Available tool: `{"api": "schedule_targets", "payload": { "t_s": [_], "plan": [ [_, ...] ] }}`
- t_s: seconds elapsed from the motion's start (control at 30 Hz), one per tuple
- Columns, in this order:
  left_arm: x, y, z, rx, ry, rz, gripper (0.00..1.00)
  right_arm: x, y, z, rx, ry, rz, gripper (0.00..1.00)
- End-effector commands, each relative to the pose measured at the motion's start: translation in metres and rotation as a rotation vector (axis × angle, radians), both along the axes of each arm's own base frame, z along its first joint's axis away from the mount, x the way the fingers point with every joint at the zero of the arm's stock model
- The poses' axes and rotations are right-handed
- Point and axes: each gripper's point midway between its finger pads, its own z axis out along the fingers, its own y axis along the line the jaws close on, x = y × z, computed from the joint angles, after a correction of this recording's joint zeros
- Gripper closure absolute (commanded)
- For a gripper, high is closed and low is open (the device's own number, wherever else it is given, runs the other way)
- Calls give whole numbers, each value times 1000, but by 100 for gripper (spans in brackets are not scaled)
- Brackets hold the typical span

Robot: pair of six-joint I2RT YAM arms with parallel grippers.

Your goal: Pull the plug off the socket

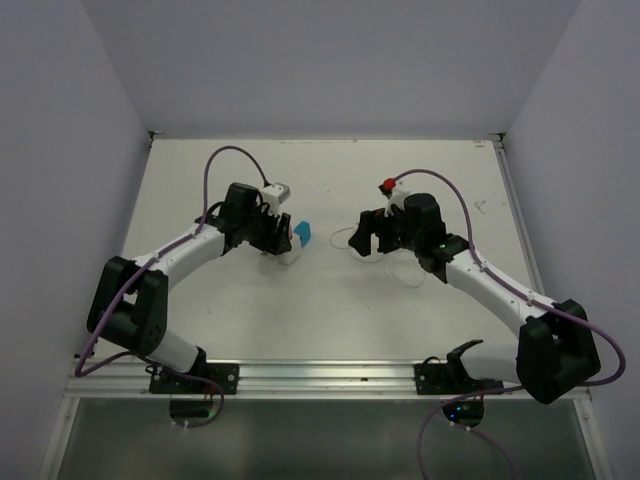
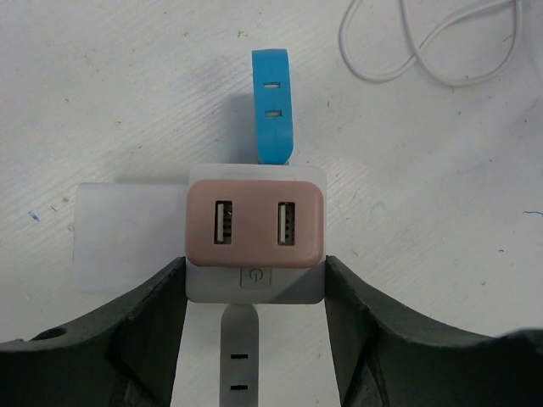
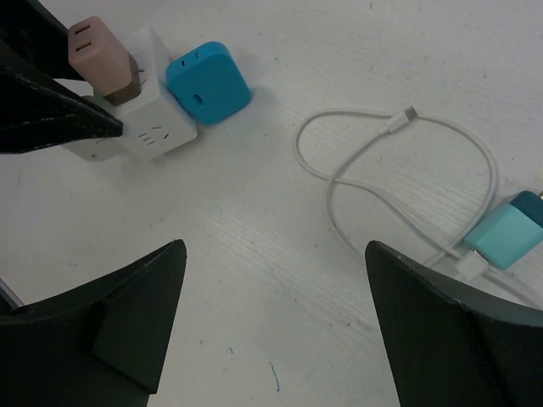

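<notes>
The socket is a white cube on the table; it also shows in the top view and the right wrist view. A pink two-port USB plug sits in its top face. A blue plug sticks out of its far side. A grey-white flat piece juts from its near side. My left gripper is shut on the socket, one finger on each side. My right gripper is open and empty above bare table, right of the socket.
A loose white cable loops on the table under my right arm and ends at a teal charger. Walls close in the table at the left, back and right.
</notes>
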Motion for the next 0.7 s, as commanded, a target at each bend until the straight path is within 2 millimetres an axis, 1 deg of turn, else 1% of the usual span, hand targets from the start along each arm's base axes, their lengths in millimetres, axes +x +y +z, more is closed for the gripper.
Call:
{"api": "schedule_targets", "payload": {
  "t_s": [0.0,0.03,0.07,0.13,0.17,0.2,0.27,0.3,0.37,0.4,0.47,0.5,0.53,0.57,0.6,0.63,0.67],
  "plan": [
    [21,-15,36,-65,-155,-30,64,-7,0,5,-2,-25,19,10],
    [22,-14,39,-66,-165,-24,57,-8,-1,5,-2,-25,19,10],
    [23,-14,44,-72,-178,-18,56,-9,-1,6,-2,-25,21,10],
    [25,-13,57,-85,-207,0,45,-11,1,8,0,-30,28,9],
    [26,-14,63,-92,-223,5,40,-12,0,7,-5,-26,29,9],
    [27,-13,73,-107,-244,18,39,-12,0,8,-5,-30,32,9],
    [29,-12,84,-119,-266,44,26,-14,0,9,-7,-30,34,9],
    [29,-9,92,-124,-286,62,23,-15,1,11,-6,-35,37,9],
    [28,-6,100,-140,-284,109,13,-17,0,11,-9,-33,36,9],
    [26,-3,106,-149,-289,130,12,-18,0,11,-10,-34,38,9],
    [20,3,105,-169,-253,204,11,-19,-1,13,-13,-37,36,9],
    [17,8,110,-176,-262,244,11,-20,-1,13,-13,-39,36,9],
    [13,10,111,-190,-251,263,11,-21,-1,13,-13,-39,38,9],
    [6,11,103,-210,-213,297,10,-22,-2,13,-14,-40,35,9],
    [1,15,107,-224,-217,324,10,-22,-3,11,-16,-37,32,9],
    [-5,17,99,-223,-189,344,10,-23,-3,11,-17,-39,31,9],
    [-10,19,102,-258,-172,394,11,-23,-3,11,-17,-37,32,9]
  ]
}}
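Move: The left hand still has the white socket between its fingers, the socket's middle roughly 1 cm below the pads. From the left hand, the pink plug stands on top, about 1 cm ahead, neither left nor right and some 2 cm up; the blue plug is about 3 cm ahead and 3 cm right. From the right hand the socket is level fore and aft, about 15 cm left; the teal plug with its cable lies some 4 cm ahead and 9 cm right. Straight up and away from the socket goes the left hand, after barely moving at first: its fingers spread wider and let go of the socket's sides, and it climbs about 10 cm while the wrist tips up and turns counter-clockwise, some 20 degrees in all. The right hand, open and empty, eases about 2 cm back and slightly up. ##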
